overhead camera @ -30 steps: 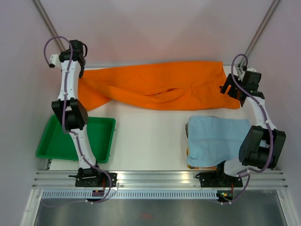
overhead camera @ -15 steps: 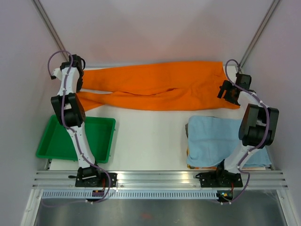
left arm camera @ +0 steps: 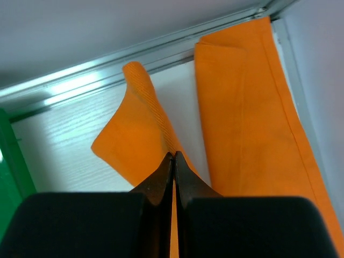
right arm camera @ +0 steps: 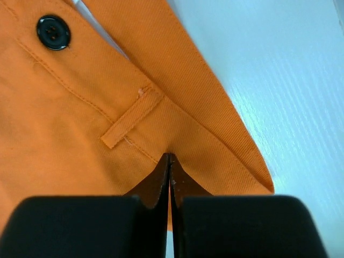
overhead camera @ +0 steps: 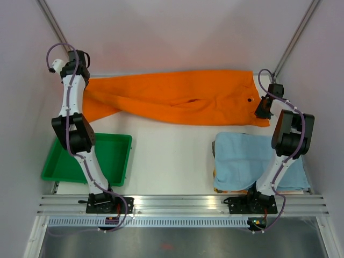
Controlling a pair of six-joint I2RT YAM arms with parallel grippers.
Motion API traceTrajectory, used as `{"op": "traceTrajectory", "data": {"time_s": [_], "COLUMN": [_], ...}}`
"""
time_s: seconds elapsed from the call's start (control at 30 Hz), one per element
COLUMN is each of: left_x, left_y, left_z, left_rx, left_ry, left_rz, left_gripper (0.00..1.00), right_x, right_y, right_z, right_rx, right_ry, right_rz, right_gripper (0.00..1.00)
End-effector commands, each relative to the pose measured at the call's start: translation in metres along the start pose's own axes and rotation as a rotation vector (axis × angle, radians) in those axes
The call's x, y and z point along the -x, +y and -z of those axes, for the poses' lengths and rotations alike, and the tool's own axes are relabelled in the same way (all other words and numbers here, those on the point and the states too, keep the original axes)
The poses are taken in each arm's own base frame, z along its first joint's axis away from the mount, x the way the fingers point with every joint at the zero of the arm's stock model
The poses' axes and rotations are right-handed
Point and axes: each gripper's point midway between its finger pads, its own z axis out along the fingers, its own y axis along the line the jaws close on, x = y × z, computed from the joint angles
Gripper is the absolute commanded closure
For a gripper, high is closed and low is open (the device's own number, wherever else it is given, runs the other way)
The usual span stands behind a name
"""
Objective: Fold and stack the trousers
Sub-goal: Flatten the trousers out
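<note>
The bright orange trousers (overhead camera: 177,99) lie stretched across the far side of the table, waist at the right, legs running left. My left gripper (overhead camera: 86,86) is at the far left and is shut on a leg end (left arm camera: 137,129), which it lifts off the table; the other leg (left arm camera: 252,123) lies flat beside it. My right gripper (overhead camera: 262,110) is at the far right, shut on the waistband (right arm camera: 177,123) close to a belt loop (right arm camera: 131,117) and a dark button (right arm camera: 53,31).
A green tray (overhead camera: 115,156) sits at the front left, partly behind the left arm. A light blue cloth (overhead camera: 252,158) lies folded at the front right on something orange. Walls stand close at the far, left and right sides.
Both grippers have moved outward and toward the back, pulling the trousers taut. The crumpled legs have straightened and the garment lies flatter and longer.
</note>
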Motion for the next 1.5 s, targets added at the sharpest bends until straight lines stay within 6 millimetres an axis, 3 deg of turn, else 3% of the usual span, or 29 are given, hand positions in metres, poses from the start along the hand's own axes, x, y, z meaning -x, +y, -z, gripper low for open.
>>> {"op": "traceTrajectory", "data": {"time_s": [0.0, 0.03, 0.1, 0.13, 0.2, 0.23, 0.3, 0.33, 0.4, 0.47, 0.53, 0.6, 0.63, 0.67, 0.73, 0.77, 0.8, 0.83, 0.9, 0.93, 1.07, 1.17, 1.2, 1.23, 1.33, 1.47], "left_x": [0.077, 0.084, 0.097, 0.097, 0.095, 0.087, 0.092, 0.086, 0.103, 0.107, 0.112, 0.101, 0.095, 0.083, 0.073, 0.056, 0.050, 0.032, 0.034, 0.028, 0.001, -0.012, -0.011, -0.011, -0.005, 0.006], "left_y": [-0.030, -0.030, -0.026, -0.022, -0.021, -0.013, -0.012, 0.004, 0.010, 0.018, 0.019, 0.022, 0.024, 0.033, 0.043, 0.049, 0.052, 0.063, 0.061, 0.069, 0.056, 0.039, 0.032, 0.026, 0.004, -0.017], "left_z": [0.070, 0.083, 0.116, 0.123, 0.141, 0.141, 0.151, 0.151, 0.170, 0.180, 0.196, 0.189, 0.182, 0.174, 0.169, 0.156, 0.152, 0.136, 0.125, 0.109, 0.063, 0.050, 0.051, 0.053, 0.070, 0.103], "left_rx": [-0.213, -0.230, -0.259, -0.267, -0.332, -0.319, -0.321, -0.269, -0.274, -0.277, -0.329, -0.315, -0.295, -0.257, -0.222, -0.199, -0.200, -0.168, -0.194, -0.166, -0.156, -0.220, -0.253, -0.285, -0.429, -0.595], "left_ry": [-0.218, -0.255, -0.304, -0.298, -0.267, -0.231, -0.219, -0.177, -0.211, -0.219, -0.233, -0.200, -0.177, -0.132, -0.097, -0.065, -0.056, -0.025, -0.041, -0.015, 0.074, 0.124, 0.126, 0.134, 0.121, 0.100], "left_rz": [-0.085, -0.185, -0.211, -0.244, -0.273, -0.331, -0.388, -0.437, -0.466, -0.465, -0.439, -0.426, -0.428, -0.444, -0.404, -0.416, -0.406, -0.428, -0.372, -0.364, -0.358, -0.373, -0.371, -0.373, -0.396, -0.421], "left_gripper": [0.98, 0.98, 0.98, 0.98, 0.98, 0.98, 0.98, 0.98, 0.98, 0.98, 0.98, 0.98, 0.98, 0.98, 0.98, 0.98, 0.98, 0.98, 0.98, 0.97, 0.92, 0.49, 0.29, 0.20, 0.02, 0.00], "right_x": [0.007, 0.020, 0.038, 0.055, 0.071, 0.088, 0.104, 0.114, 0.130, 0.137, 0.136, 0.125, 0.117, 0.116, 0.092, 0.092, 0.082, 0.078, 0.072, 0.070, 0.061, 0.056, 0.057, 0.053, 0.050, 0.041], "right_y": [-0.006, -0.006, -0.007, -0.005, -0.004, -0.001, 0.003, 0.005, 0.008, 0.012, 0.019, 0.022, 0.029, 0.037, 0.044, 0.049, 0.050, 0.053, 0.056, 0.056, 0.058, 0.068, 0.071, 0.078, 0.094, 0.113], "right_z": [0.011, 0.029, 0.051, 0.075, 0.098, 0.120, 0.143, 0.160, 0.187, 0.201, 0.201, 0.191, 0.185, 0.183, 0.168, 0.164, 0.152, 0.146, 0.134, 0.130, 0.121, 0.120, 0.121, 0.123, 0.133, 0.157], "right_rx": [-0.024, -0.024, -0.035, -0.029, -0.026, -0.012, -0.001, 0.011, 0.031, 0.056, 0.091, 0.114, 0.156, 0.202, 0.264, 0.291, 0.301, 0.311, 0.323, 0.322, 0.337, 0.388, 0.403, 0.419, 0.445, 0.472], "right_ry": [-0.014, -0.064, -0.135, -0.202, -0.258, -0.313, -0.367, -0.412, -0.483, -0.516, -0.508, -0.466, -0.437, -0.445, -0.398, -0.405, -0.370, -0.348, -0.307, -0.297, -0.271, -0.247, -0.255, -0.248, -0.241, -0.256], "right_rz": [0.022, 0.019, 0.025, 0.021, 0.021, 0.015, 0.000, -0.007, -0.023, -0.024, -0.014, -0.012, -0.016, -0.020, -0.040, -0.060, -0.064, -0.062, -0.047, -0.046, -0.019, -0.027, -0.039, -0.034, -0.002, 0.067], "right_gripper": [1.00, 1.00, 1.00, 1.00, 1.00, 1.00, 1.00, 1.00, 1.00, 1.00, 1.00, 1.00, 0.94, 0.78, 0.64, 0.46, 0.40, 0.35, 0.34, 0.33, 0.30, 0.23, 0.15, 0.14, 0.06, 0.02]}}
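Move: The hem of the trousers' near leg hangs in the left hand; its bare patch of table lies about 10 cm back, 4 cm left and 18 cm below. The far leg's hem is 11 cm ahead and 3 cm right, the green box's middle 28 cm back and 4 cm right. Shut on the waistband, the right hand has its near corner some 5 cm back and 5 cm right, the button 9 cm ahead and 6 cm left, and the blue stack 24 cm back, 5 cm left. The near leg, still pinched at the hem, is flicked up about 18 cm by the left hand, drawn back towards the green box and swung down, the fingers opening wide as the hand comes forward again, turned clockwise. The waistband is whipped up by the right hand, which rises some 25 cm, fingertips tilting up, then opens while sinking about halfway and drifts left over the trousers. ##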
